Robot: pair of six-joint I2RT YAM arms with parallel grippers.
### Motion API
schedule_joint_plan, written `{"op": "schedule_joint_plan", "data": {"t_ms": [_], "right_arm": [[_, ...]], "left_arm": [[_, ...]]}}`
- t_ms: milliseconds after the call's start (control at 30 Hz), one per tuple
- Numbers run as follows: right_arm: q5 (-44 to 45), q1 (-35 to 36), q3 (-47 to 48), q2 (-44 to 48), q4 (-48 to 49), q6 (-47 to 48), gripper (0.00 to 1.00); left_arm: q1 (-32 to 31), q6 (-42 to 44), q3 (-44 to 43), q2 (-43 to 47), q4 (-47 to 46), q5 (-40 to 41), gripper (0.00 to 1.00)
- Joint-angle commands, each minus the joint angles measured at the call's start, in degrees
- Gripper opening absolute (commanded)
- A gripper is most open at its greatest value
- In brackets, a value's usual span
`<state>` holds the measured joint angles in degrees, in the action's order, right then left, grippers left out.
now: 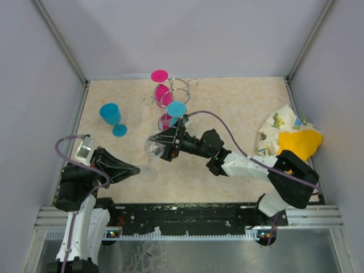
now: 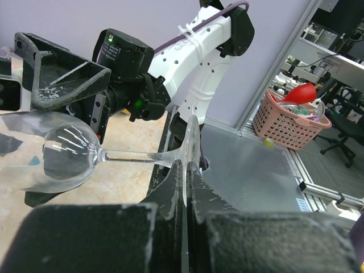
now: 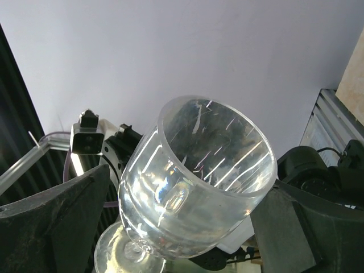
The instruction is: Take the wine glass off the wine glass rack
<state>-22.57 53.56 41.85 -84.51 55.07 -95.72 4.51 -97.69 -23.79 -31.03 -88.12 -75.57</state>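
A clear wine glass (image 1: 153, 151) hangs tilted over the table, in front of the wine glass rack (image 1: 181, 90) and apart from it. My left gripper (image 1: 137, 169) is shut on the rim of the glass's round foot (image 2: 192, 136); the stem runs left to the bowl (image 2: 65, 156). My right gripper (image 1: 154, 146) is open, with one finger on each side of the bowl (image 3: 216, 142). In the right wrist view the dark fingers (image 3: 57, 222) flank the bowl, with a gap on the left side. The rack carries pink glasses (image 1: 162, 92) and a blue glass (image 1: 176, 108).
A blue glass (image 1: 112, 118) stands on the table at the left. A patterned cloth (image 1: 278, 128) with a yellow thing (image 1: 300, 143) on it lies at the right edge. Grey walls close in the table on three sides.
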Motion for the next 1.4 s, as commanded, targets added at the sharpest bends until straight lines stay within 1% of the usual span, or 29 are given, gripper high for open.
{"op": "schedule_joint_plan", "data": {"t_ms": [0, 100, 133, 267, 633, 700, 867, 933, 1100, 1367], "right_arm": [[0.91, 1.06, 3.92, -0.74, 4.72, -0.06, 0.98], [1.24, 1.35, 4.46, -0.57, 3.44, 0.35, 0.94], [1.37, 1.37, 4.43, -0.57, 3.31, 0.36, 0.91], [1.87, 1.55, 3.84, -0.59, 4.32, -0.42, 0.83], [1.74, 1.57, 4.16, -0.74, 5.89, -1.13, 0.76], [1.73, 1.56, 4.50, -0.74, 6.35, -1.02, 0.73], [0.94, 1.59, 5.68, -0.74, 7.20, -0.51, 0.70], [0.54, 1.55, 6.44, -0.63, 7.00, -0.17, 0.70], [-0.47, 1.53, 8.24, -0.23, 5.87, 1.21, 0.68], [-0.99, 1.07, 9.30, 1.62, 3.48, 3.52, 0.62]], "left_arm": [[-0.70, 0.37, -0.71, 1.04, -14.28, 1.00, 0.00], [-0.90, 0.50, -0.66, 1.14, -14.28, 0.95, 0.00], [-0.92, 0.55, -0.72, 1.14, -14.28, 0.91, 0.00], [-0.98, 0.81, -0.68, 1.32, -14.28, 0.76, 0.00], [-1.08, 4.98, -0.26, 1.69, -11.28, -0.54, 0.00], [-1.09, 6.81, 0.18, 2.43, -8.84, -0.56, 0.00], [-1.07, 11.31, 1.41, 4.49, -2.85, -0.50, 0.02], [-1.02, 12.72, 1.55, 5.36, -0.40, -0.56, 0.04], [-1.16, 16.38, 2.16, 7.51, 5.61, -0.74, 0.04], [-1.53, 24.74, 2.18, 10.98, 18.60, -0.98, 0.04]]}}
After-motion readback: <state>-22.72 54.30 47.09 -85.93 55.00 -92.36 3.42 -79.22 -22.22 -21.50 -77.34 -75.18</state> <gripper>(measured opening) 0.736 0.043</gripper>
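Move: The clear wine glass's bowl lies between the right hand's open fingers, its middle roughly 1 cm left and 1 cm back of that hand, about level. The left hand already pinches the glass's foot; from it the bowl is some 9 cm ahead, 3 cm right and 5 cm lower. From the right hand, the rack's blue glass hangs about 14 cm ahead, 4 cm right and 12 cm below; the standing blue glass is 18 cm ahead, 18 cm left and 22 cm below. The clear glass's bowl is pinched as the right fingers close from wide open by about a quarter of their range; then the right hand rises nearly 3 cm with it, drifting about 1 cm left. The left hand, the foot still between its fingertips, eases back about 1 cm and rolls some 15 degrees, its forward side going up, as its grip slackens by a hair. ##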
